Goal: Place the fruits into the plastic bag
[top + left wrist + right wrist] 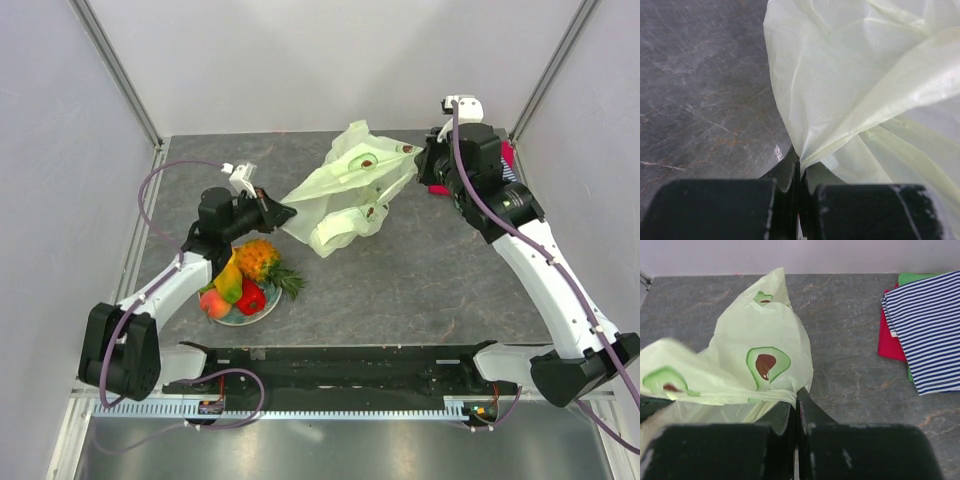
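A pale green plastic bag (350,190) printed with avocado marks is stretched between my two grippers above the middle of the table. At its left edge my left gripper (283,213) is shut on a pinch of the film, and the same bag (860,90) fills the left wrist view above the left gripper (800,162). Over on the right, my right gripper (420,168) is shut on a twisted handle strip of the bag (740,370), seen at the right gripper (796,399). The fruits (243,277), among them a pineapple (258,258) and a red piece (251,297), lie piled on a plate (262,314) near the left arm.
A striped blue-white cloth (930,330) lies folded over red (890,342) and green pieces at the table's far right, behind the right gripper. Grey walls and metal frame posts close the table in on three sides.
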You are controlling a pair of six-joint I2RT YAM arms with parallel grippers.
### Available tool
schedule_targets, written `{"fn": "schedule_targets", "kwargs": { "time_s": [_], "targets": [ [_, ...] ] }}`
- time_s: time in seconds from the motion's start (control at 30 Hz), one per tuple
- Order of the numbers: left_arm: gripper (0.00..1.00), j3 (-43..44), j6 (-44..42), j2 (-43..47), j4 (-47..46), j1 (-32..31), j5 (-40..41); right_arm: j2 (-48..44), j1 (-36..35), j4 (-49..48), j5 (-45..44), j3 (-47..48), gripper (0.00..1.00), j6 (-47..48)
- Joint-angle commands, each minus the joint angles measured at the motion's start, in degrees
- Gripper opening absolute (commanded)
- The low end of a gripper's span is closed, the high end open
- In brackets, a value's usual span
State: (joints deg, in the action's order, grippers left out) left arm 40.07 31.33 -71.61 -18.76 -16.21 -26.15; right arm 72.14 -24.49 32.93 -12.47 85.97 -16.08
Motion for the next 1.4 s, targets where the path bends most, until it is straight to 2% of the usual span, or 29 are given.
{"fn": "schedule_targets", "kwargs": {
  "time_s": [0.0,0.07,0.13,0.2,0.23,0.27,0.33,0.37,0.43,0.53,0.67,0.77,0.8,0.83,0.9,1.0,1.37],
  "targets": [
    [0.01,6.4,-4.3,-5.9,6.5,0.4,-8.8,0.1,0.1,1.3,4.7,-0.3,0.00,2.7],
    [0.04,9.7,-3.9,-8.5,7.4,-0.5,-9.6,0.2,-1.2,0.3,6.3,-3.3,0.00,1.4],
    [0.10,11.9,-4.3,-12.5,8.5,-2.1,-10.1,0.8,-4.2,-0.9,6.1,-5.6,0.00,0.8],
    [0.20,14.6,-4.5,-14.4,10.8,-3.0,-8.7,1.7,-6.4,-1.2,4.7,-6.3,0.00,-0.2],
    [0.32,14.7,-4.3,-15.0,10.9,-3.0,-8.2,1.9,-6.8,-1.3,3.0,-6.7,0.00,-0.7],
    [0.39,14.6,-4.0,-14.9,11.0,-3.0,-7.6,2.2,-6.9,-1.5,2.5,-6.8,0.00,-1.2],
    [0.54,13.3,-4.3,-12.6,11.0,-3.0,-5.7,2.6,-7.0,-1.7,0.7,-7.1,0.00,-3.2],
    [0.66,12.6,-5.1,-11.3,10.9,-3.0,-4.9,2.8,-6.9,-1.6,0.0,-7.0,0.00,-3.6],
    [0.76,10.1,-6.2,-8.0,11.0,-3.0,-2.1,3.5,-7.0,-1.7,-1.4,-6.6,0.00,-4.7],
    [0.84,7.5,-8.8,0.3,13.7,-3.0,3.3,4.8,-6.9,-2.0,-2.4,-5.3,0.00,-5.3],
    [0.86,4.8,-11.2,9.7,21.0,-3.0,11.4,6.5,-7.0,-3.0,-2.7,-4.3,0.00,-5.6],
    [0.91,2.5,-8.9,15.8,28.1,-3.1,20.1,7.1,-7.0,-4.0,-2.6,-4.0,0.00,-5.9],
    [0.91,2.1,-8.0,18.0,30.1,-3.2,25.7,7.2,-7.0,-4.2,-2.6,-4.0,0.00,-5.8],
    [0.95,1.3,-7.1,19.0,34.6,-3.2,28.9,7.2,-7.0,-4.3,-2.6,-4.0,0.00,-6.0],
    [0.95,0.9,-4.5,20.8,38.8,-3.2,36.3,7.2,-7.1,-4.5,-2.6,-4.2,0.00,-6.1],
    [0.95,0.3,-2.1,21.8,46.4,-3.3,42.2,7.1,-6.9,-5.0,-2.6,-4.8,0.00,-6.1],
    [0.98,2.6,0.0,26.5,58.0,-3.4,48.7,7.0,-7.0,-6.8,-2.3,-5.3,0.00,-6.2]
  ]
}}
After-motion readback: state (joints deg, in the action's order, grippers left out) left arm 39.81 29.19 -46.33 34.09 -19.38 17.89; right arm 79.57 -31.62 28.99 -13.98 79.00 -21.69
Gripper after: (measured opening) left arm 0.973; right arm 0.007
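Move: The left hand pinches one corner of the plastic bag; the fruit bowl it will go to lies about 16 cm to its left, 8 cm back and 17 cm below. The pineapple in the bowl is nearer, roughly 10 cm left and 3 cm back, and the red pepper 12 cm left and 10 cm back. From the right hand, which grips the rim, the bag's middle is some 19 cm left, level fore and aft and 14 cm below; the bowl is about 48 cm left, 10 cm back and 33 cm down. Still pinching the bag corner, the left hand dips about 4 cm down and to the right, opens wide and lets go; it then lifts and sweeps left and back, some 20 cm, sinking again over the fruit bowl as the wrist turns counter-clockwise and tips down. The right hand keeps its pinch, lowering the bag about 9 cm and carrying it left towards the bowl, then almost stops. ##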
